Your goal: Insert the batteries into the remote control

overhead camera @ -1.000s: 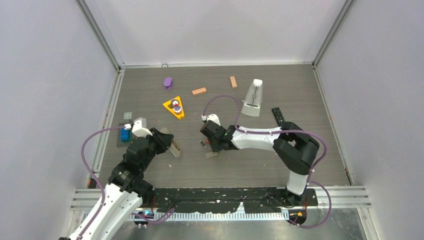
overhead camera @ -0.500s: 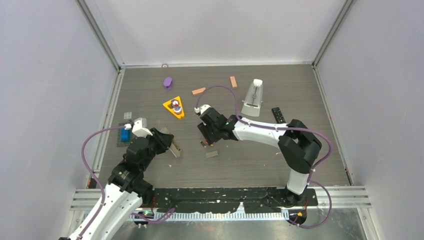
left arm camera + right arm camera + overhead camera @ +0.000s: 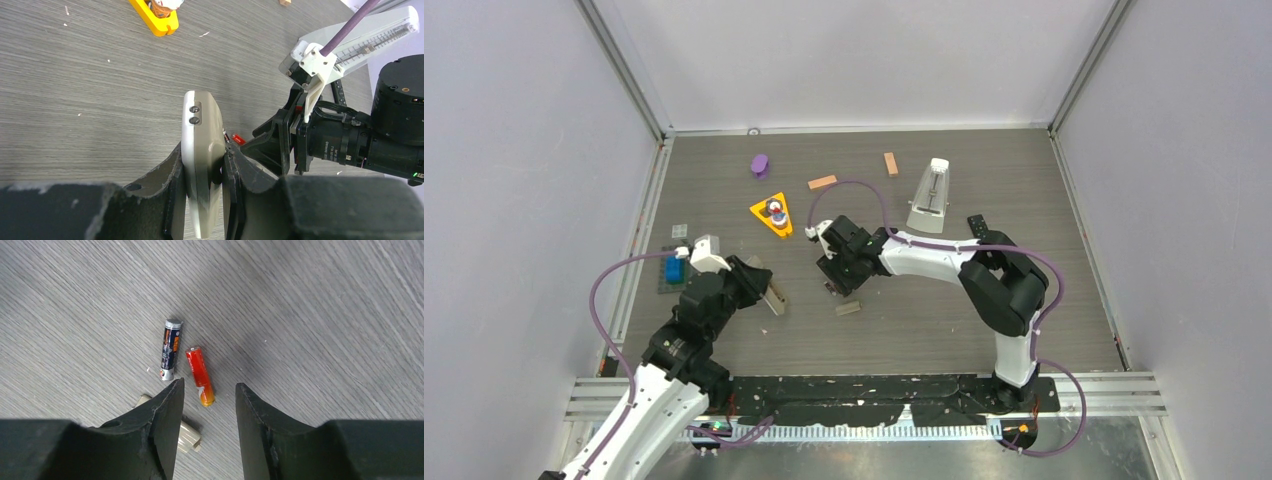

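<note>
My left gripper (image 3: 202, 156) is shut on a beige remote control (image 3: 201, 135), held on edge well above the table; in the top view the remote control (image 3: 774, 298) sticks out of this gripper (image 3: 759, 287). Two batteries lie side by side on the table, one dark (image 3: 170, 350) and one red-orange (image 3: 200, 375). My right gripper (image 3: 209, 389) hangs open just over them, with the red-orange one's near end between its fingertips. In the top view this gripper (image 3: 834, 281) covers them. A beige battery cover (image 3: 189, 436) lies partly under its left finger.
The battery cover (image 3: 848, 308) lies near the table's middle. Further back are a yellow triangle toy (image 3: 772, 215), a purple piece (image 3: 760, 165), two orange-brown blocks (image 3: 822, 182) (image 3: 890, 163), a white metronome (image 3: 929, 197) and a slim black remote (image 3: 978, 226). A blue item (image 3: 673, 269) sits at the left edge.
My right gripper has opened and moved back and left, away from the battery cover and over the batteries. The left arm and the remote control have stayed put.
</note>
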Tool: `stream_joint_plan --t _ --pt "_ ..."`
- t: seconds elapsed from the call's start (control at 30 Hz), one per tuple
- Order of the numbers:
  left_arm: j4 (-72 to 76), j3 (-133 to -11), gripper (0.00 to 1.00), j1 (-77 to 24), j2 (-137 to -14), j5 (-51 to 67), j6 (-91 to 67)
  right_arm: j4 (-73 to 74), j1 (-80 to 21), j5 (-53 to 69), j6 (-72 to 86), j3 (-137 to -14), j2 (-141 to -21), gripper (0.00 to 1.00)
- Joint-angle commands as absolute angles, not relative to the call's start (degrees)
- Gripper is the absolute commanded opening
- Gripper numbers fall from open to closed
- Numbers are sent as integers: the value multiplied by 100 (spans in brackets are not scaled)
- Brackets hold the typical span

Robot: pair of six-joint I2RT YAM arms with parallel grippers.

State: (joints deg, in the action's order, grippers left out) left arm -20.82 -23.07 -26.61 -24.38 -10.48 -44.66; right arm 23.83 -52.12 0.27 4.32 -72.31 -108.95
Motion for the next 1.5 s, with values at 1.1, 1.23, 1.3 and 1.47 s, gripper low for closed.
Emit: stream_joint_plan --t 1.1,1.23,1.3,1.47 --pt "-1394 -2400 0 -2663 -2309 -219 -4472 145 -5445 -1063 1973 -5923 -8631 5" --pt "-714 -2257 0 -2663 -2198 767 -4571 -647 -5776 -987 2262 -5488 -7736 5" --pt "-271 -2156 0 -2665 -2120 1113 -4794 -851 -6022 -1024 2367 -5428 -7456 5" --pt "422 -2000 0 -2661 -2000 1608 -5389 -1290 -6861 -1611 2374 -5406 -7074 5"
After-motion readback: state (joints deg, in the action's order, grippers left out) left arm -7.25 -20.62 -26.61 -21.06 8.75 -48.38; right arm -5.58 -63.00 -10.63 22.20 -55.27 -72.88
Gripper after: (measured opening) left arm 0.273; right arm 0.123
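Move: The red battery lies nearly between the right hand's open fingers, about 1 cm ahead, 1 cm to the left and 1 cm below. The dark battery is some 3 cm left of it; the remote's battery cover is about 5 cm back and 2 cm right of it. The white remote, held by the left hand, is roughly 15 cm left of the right hand, 2 cm back and 12 cm up. From the left hand, the red battery is about 16 cm right, 2 cm ahead and 13 cm down. Edging a centimetre or so left, then forward and slightly down, the right hand closes on the red battery, then lifts it fast by some 23 cm, easing back and left at the end towards the remote while the fingers swing up from pointing down to pointing left. Late on, the left hand, still gripping the remote, moves right and up to meet it, turning clockwise about 20 degrees. ##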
